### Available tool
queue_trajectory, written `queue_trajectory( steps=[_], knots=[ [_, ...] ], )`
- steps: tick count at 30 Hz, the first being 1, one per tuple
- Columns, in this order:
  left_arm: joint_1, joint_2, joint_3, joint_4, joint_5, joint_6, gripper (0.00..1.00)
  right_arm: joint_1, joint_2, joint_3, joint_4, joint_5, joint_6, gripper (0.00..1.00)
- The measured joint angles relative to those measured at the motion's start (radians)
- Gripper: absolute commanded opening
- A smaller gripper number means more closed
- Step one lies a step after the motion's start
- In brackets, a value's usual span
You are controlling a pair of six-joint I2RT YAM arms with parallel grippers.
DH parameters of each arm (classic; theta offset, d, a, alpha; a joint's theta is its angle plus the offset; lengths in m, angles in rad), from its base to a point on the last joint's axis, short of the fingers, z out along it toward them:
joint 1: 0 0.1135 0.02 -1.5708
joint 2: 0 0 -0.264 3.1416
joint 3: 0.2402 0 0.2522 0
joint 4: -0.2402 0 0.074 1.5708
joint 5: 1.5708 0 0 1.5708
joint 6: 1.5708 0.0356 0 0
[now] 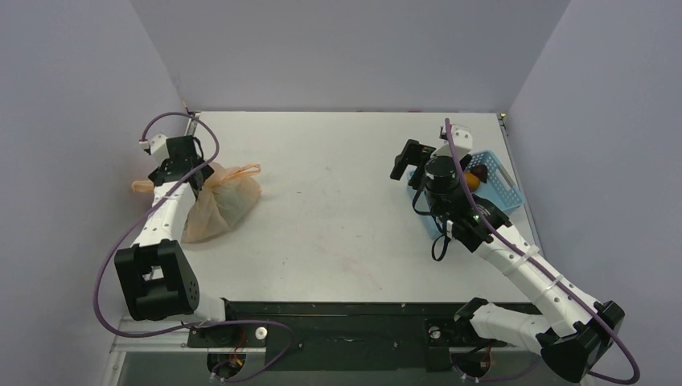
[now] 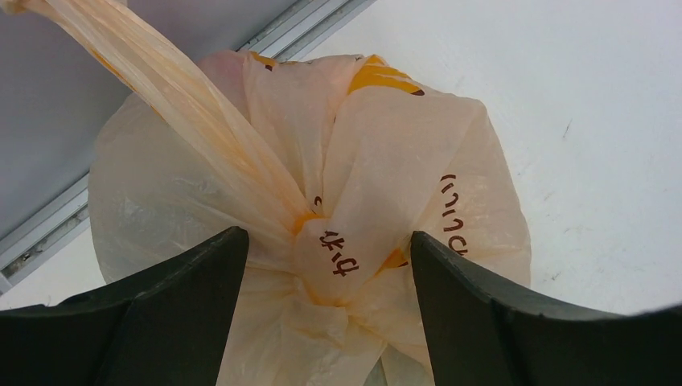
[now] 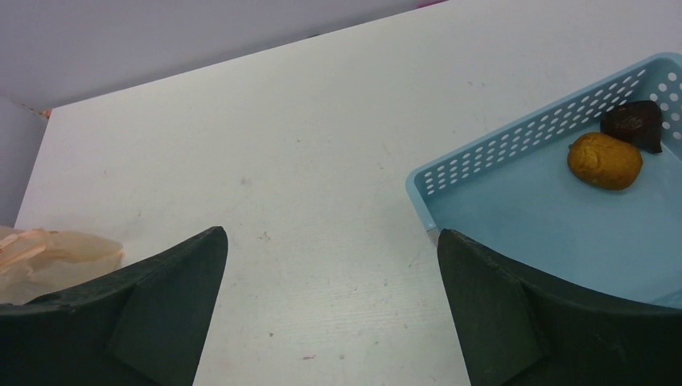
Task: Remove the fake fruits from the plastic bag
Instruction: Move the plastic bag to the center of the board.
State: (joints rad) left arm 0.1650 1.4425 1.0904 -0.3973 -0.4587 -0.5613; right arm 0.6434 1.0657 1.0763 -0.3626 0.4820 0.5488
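The plastic bag (image 1: pixel 229 199) lies at the table's left side, peach-orange and tied shut in a knot (image 2: pixel 330 257). One stretched handle (image 2: pixel 161 88) runs up and away from it. My left gripper (image 2: pixel 328 237) points down over the bag, open, with one finger on each side of the knot. Whatever is inside the bag is hidden. My right gripper (image 3: pixel 332 233) is open and empty above bare table beside the blue basket (image 3: pixel 490 149). Two fake fruits lie in the basket: an orange one (image 3: pixel 605 160) and a dark maroon one (image 3: pixel 633 125).
The light blue perforated basket (image 1: pixel 505 193) stands at the right, partly under the right arm. A metal rail (image 2: pixel 48 233) and the side wall run close to the left of the bag. In the right wrist view the bag's edge (image 3: pixel 56 253) shows at far left.
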Motion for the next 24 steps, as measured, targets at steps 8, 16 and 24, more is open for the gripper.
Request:
queue_trajectory(
  steps=[8, 16, 24],
  knots=[
    [0.005, 0.074, 0.034, -0.031, 0.114, -0.059, 0.44, 0.0, 0.0, 0.0, 0.003, -0.032, 0.013, 1.0],
    [-0.025, 0.253, 0.107, -0.002, 0.536, -0.033, 0.18, 0.0, 0.022, 0.0, 0.012, -0.066, 0.02, 0.99],
    [-0.364, 0.307, 0.178, 0.001, 0.787, 0.109, 0.19, 0.0, 0.059, 0.0, 0.02, -0.111, 0.037, 0.99]
  ],
)
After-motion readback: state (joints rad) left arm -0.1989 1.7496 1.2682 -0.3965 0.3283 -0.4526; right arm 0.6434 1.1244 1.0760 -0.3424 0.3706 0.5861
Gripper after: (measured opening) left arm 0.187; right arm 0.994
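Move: The plastic bag sits below the open left fingers, its middle about 4 cm back, 8 cm to the right and 9 cm down; its gathered neck is nearer, roughly 2 cm ahead, 4 cm right and 5 cm below. The board's centre is some 46 cm right, 3 cm back and 15 cm down. From the right hand, the bag lies about 58 cm left, 2 cm ahead and 23 cm below. The left hand sinks 5 cm, pinches the bag's neck shut and sweeps right about 28 cm, turning clockwise. ##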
